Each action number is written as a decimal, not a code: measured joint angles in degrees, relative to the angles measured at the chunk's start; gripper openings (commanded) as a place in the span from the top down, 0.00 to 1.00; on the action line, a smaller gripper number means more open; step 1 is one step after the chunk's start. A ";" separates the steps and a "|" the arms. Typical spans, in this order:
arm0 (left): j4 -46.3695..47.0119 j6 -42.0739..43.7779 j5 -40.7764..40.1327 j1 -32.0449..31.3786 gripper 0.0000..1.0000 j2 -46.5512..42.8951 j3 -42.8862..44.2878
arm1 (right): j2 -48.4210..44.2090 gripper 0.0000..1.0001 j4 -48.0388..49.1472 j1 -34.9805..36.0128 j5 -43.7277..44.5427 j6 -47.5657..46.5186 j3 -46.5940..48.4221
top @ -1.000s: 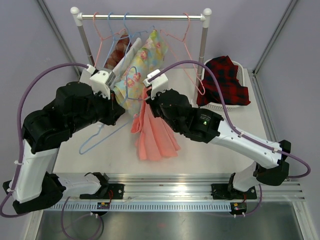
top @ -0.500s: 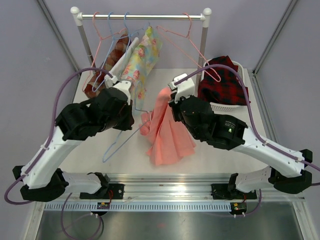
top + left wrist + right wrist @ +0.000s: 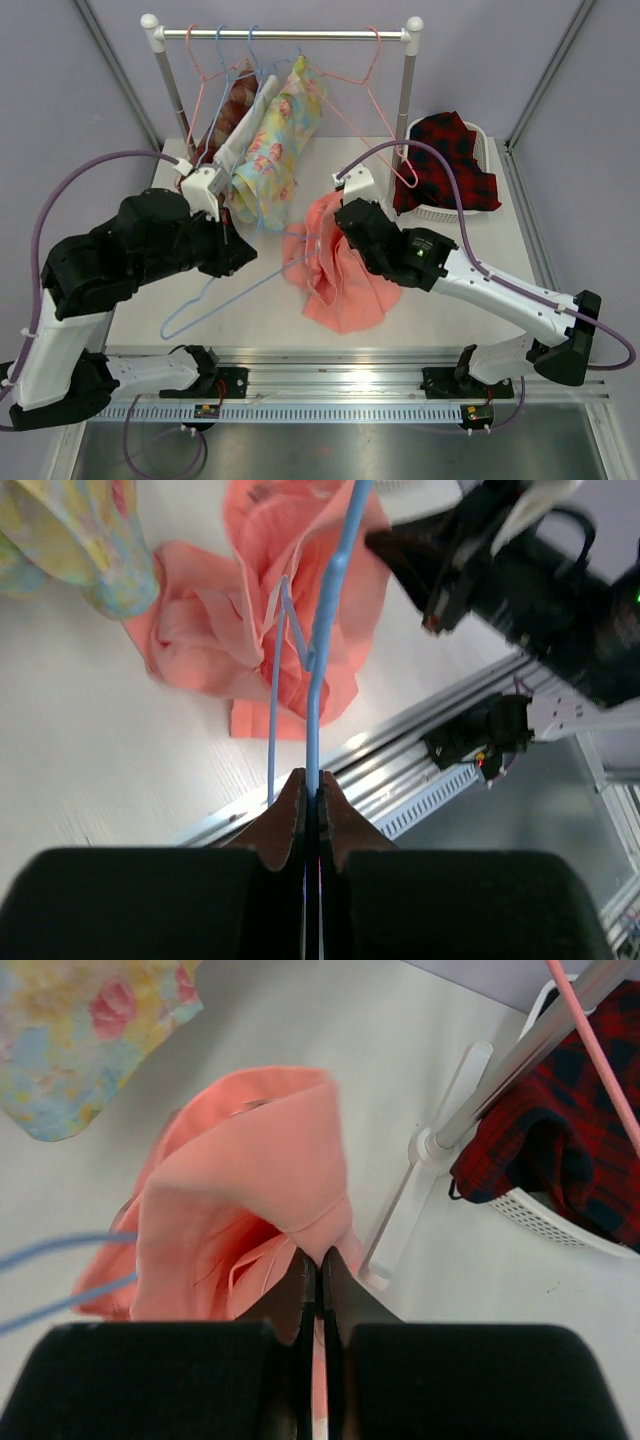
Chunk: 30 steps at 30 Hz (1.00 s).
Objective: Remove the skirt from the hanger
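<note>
The salmon-pink skirt (image 3: 338,280) lies bunched on the table's middle. My right gripper (image 3: 328,226) is shut on its upper fold, seen close in the right wrist view (image 3: 320,1260) with the skirt (image 3: 250,1175) draped ahead of the fingers. My left gripper (image 3: 312,792) is shut on the thin blue hanger (image 3: 327,620). The hanger (image 3: 215,300) is held slanted above the table, its far end among the skirt's folds (image 3: 250,630). A thin strap of the skirt loops by the hanger wire. In the top view the left gripper is visible at the end of its arm.
A clothes rack (image 3: 285,34) stands at the back with a floral garment (image 3: 275,140), other clothes and pink hangers (image 3: 375,100). A white basket (image 3: 455,213) with red plaid cloth (image 3: 450,160) stands at the right. The rack's right post (image 3: 500,1070) is near my right gripper.
The right gripper has come down and right with the skirt, which now slumps on the table. The left arm has drawn back a little, pulling the blue hanger with it.
</note>
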 measured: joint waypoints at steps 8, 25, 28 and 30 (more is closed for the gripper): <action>-0.50 -2.97 5.07 -0.11 1.00 -8.81 -29.40 | 0.35 1.00 0.83 -6.60 -0.98 0.22 -0.66; -1.16 1.36 -2.40 -0.33 1.00 14.82 14.88 | -26.47 1.00 -3.34 -7.45 -1.42 5.49 -11.52; 0.70 2.19 -8.28 -0.35 1.00 22.40 22.29 | -33.59 1.00 -0.57 -7.50 -2.71 2.54 -12.22; 1.05 2.82 -10.95 -0.35 1.00 24.39 22.53 | -35.85 1.00 1.66 -7.52 -2.86 -0.28 -10.56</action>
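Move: The right hand pinches the pink skirt, whose bulk hangs roughly 17 cm below and 3 cm back; the basket is about 28 cm ahead, 29 cm right and 24 cm below, the flowered garment 13 cm ahead, 13 cm left and 10 cm below. From the left hand, holding the blue hanger, the skirt is some 12 cm ahead, 13 cm right and 28 cm down; the rail is about 29 cm straight ahead, level. Left dips the blue hanger about 14 cm, then rises forward; right draws the skirt 15 cm right and up. ##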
